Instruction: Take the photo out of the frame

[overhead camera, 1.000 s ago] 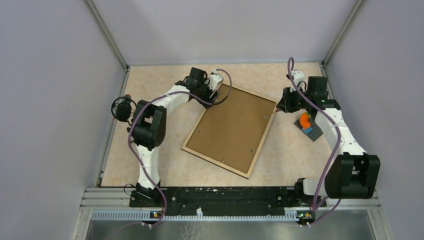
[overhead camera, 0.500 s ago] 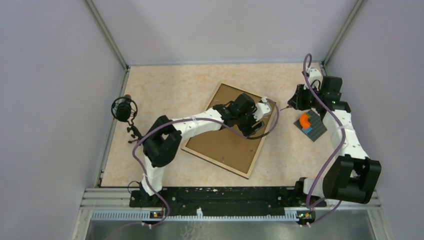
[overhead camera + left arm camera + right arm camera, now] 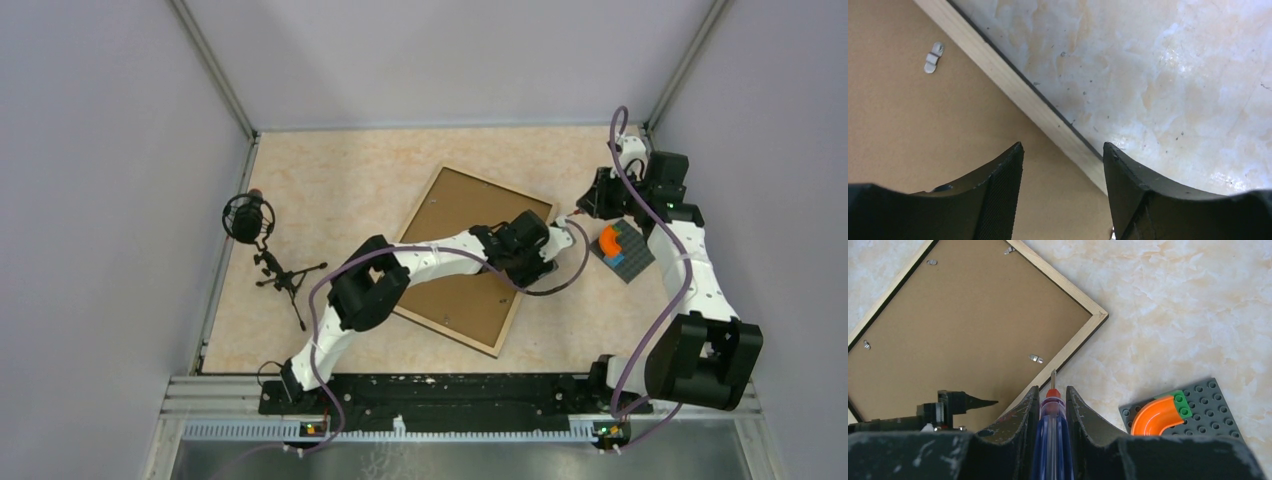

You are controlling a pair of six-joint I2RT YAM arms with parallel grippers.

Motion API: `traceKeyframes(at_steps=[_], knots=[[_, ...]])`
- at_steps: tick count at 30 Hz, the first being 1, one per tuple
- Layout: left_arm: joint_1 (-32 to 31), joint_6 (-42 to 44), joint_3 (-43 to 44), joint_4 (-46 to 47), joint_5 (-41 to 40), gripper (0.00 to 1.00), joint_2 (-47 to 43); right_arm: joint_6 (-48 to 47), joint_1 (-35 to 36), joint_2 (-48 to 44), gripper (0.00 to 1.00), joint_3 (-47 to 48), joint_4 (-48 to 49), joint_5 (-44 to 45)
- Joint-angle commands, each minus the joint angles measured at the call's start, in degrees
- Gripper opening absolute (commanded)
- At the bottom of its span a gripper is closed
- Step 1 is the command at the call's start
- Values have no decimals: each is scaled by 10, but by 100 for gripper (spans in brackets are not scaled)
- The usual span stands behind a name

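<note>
The frame (image 3: 455, 215) lies face down on the table, its brown board back up, so the photo is hidden. My left arm reaches across it. The left gripper (image 3: 556, 243) hangs open over the frame's right edge (image 3: 1013, 90), with nothing between its fingers (image 3: 998, 190). A small metal tab (image 3: 933, 56) sits on the board nearby. My right gripper (image 3: 592, 205) is shut on a blue-handled screwdriver (image 3: 1052, 430). Its metal tip points at the frame's right edge (image 3: 1068, 347), close to another tab (image 3: 1036, 358).
A grey studded baseplate (image 3: 628, 262) with an orange curved piece (image 3: 1158, 415) lies right of the frame, under the right arm. A black microphone on a small tripod (image 3: 250, 218) stands at the left. Walls close in the table on three sides.
My left arm has swung from the frame's far left corner across the board to its right edge. The right gripper has drawn slightly right, the screwdriver still in it.
</note>
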Motion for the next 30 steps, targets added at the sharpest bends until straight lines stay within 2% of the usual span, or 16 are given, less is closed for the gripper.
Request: traceKeyframes(at_steps=[1,7,10,13,18,30], knots=[[-12,-6,31,4,-7,63,22,5,-5,-23,0,7,23,-15],[-35,39,25,-17,3,51,38,5,-6,-22,0,5,23,-16],[-45,95,22,-45,2,38,37,5,-6,-22,0,6,22,-16],[-48,137,14,-98,15,30,29,4,-6,-21,0,6,22,-18],[-42,224,-84,-111,62,21,-37,1,-5,-21,0,5,20,-29],[-43,413,-308,-158,161,16,-193,-11,-5,-25,0,5,6,-72]])
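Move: The frame's right-hand side rail runs just beneath my open left fingers, its middle about 1 cm back, 1 cm right and 2 cm below. The frame's centre lies some 14 cm to the left and 5 cm ahead; the nearest far clip is about 10 cm straight ahead, and the brick plate roughly 20 cm right and 7 cm ahead. From my right hand, the rail's middle is about 10 cm back, 12 cm left and 17 cm below. I settle my left hand about 1 cm down onto the frame's right rail and close my fingers until they pinch it. Then, keeping that grip low over the table, I drag the rail back and left, some 8 to 10 cm each way, picking up speed and turning my wrist about 30 degrees clockwise to swing the frame round. ##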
